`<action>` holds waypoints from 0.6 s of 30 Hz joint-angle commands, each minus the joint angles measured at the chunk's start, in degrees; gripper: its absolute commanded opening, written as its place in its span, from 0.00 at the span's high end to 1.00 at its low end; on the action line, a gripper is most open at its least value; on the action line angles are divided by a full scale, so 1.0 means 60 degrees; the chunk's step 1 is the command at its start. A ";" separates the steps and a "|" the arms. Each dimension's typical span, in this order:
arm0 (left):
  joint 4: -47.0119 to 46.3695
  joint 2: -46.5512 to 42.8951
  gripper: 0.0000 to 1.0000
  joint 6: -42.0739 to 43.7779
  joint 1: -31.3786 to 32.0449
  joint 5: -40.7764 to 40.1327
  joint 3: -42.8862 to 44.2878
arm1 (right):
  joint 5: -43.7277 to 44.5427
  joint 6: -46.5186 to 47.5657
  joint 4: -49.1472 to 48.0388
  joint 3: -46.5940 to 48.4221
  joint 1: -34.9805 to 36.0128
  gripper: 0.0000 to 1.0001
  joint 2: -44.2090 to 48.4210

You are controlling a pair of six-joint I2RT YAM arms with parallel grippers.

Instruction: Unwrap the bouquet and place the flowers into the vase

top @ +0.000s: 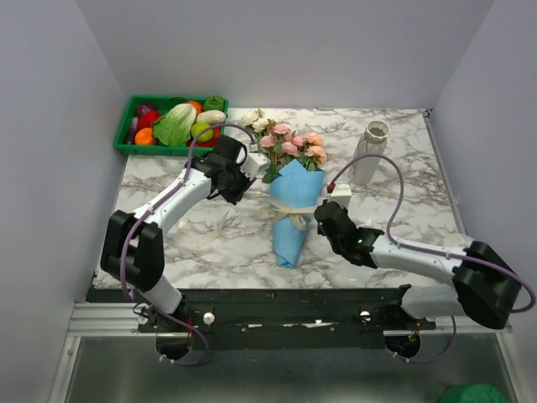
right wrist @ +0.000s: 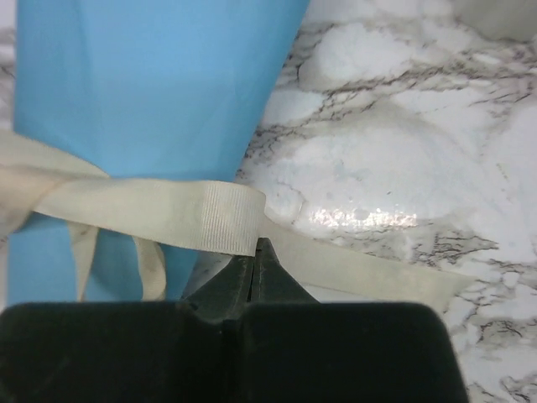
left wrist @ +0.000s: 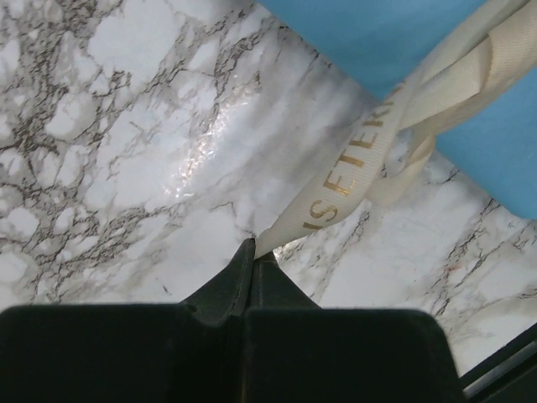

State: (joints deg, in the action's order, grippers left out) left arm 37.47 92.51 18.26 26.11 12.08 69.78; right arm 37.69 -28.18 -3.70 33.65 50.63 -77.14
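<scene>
The bouquet (top: 295, 214) lies in the middle of the marble table, its blue paper cone (right wrist: 151, 75) pointing toward me and tied with a beige ribbon (top: 289, 216). The flowers (top: 289, 144), pink and cream roses, stick out of the far end. My left gripper (left wrist: 254, 246) is shut on one ribbon tail with gold lettering (left wrist: 348, 172), left of the cone (left wrist: 403, 42). The right gripper (right wrist: 257, 245) is shut with a ribbed ribbon tail (right wrist: 210, 217) pinched at its tips, just right of the cone. From above, the left gripper (top: 245, 186) and the right gripper (top: 320, 215) flank the bouquet. The vase (top: 369, 153) stands upright at the back right.
A green crate (top: 126, 138) of toy vegetables sits at the back left corner. Grey walls close in both sides and the back. The free end of the ribbon tail (right wrist: 377, 269) in my right gripper runs on to the right of my right fingers.
</scene>
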 commanded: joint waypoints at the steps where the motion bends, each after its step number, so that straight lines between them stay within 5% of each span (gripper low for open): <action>1: 0.0726 -0.1134 1.00 -0.0304 -0.0790 0.0272 0.0660 | 0.1289 -0.0619 0.1216 0.0002 0.0057 0.99 0.1590; 6: 0.1413 -0.2423 1.00 -0.0042 -0.2209 0.0112 0.0748 | 0.2389 -0.1044 0.2722 0.0339 -0.0132 0.99 0.3040; 18: 0.1943 -0.3202 1.00 0.1146 -0.7147 -0.0519 0.0250 | 0.2419 -0.2055 0.5492 0.1494 -0.3852 0.99 0.5007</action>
State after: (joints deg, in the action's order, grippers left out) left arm 46.52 72.14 22.63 -9.67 10.22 71.50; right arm 48.80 -37.32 20.80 38.63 30.61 -47.22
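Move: The ribbon's bow sits on the blue paper about 15 cm to the right of the left hand, level with it and some 5 cm lower. From the right hand the bow is roughly 6 cm to the left, level and 2 or 3 cm lower. The flower heads are about 24 cm ahead and 7 cm left of the right hand; the vase is some 14 cm ahead and 12 cm right of it. From the left hand, the vegetable tray is around 26 cm ahead and 16 cm left. The two ribbon ends, already pinched in shut fingers, are pulled quickly apart and up, away from the bow. The left hand rises about 12 cm while sweeping some 22 cm left and turning about 30 degrees counter-clockwise; the right first lifts, then also swings right, turning about as far clockwise. Both keep their hold. ##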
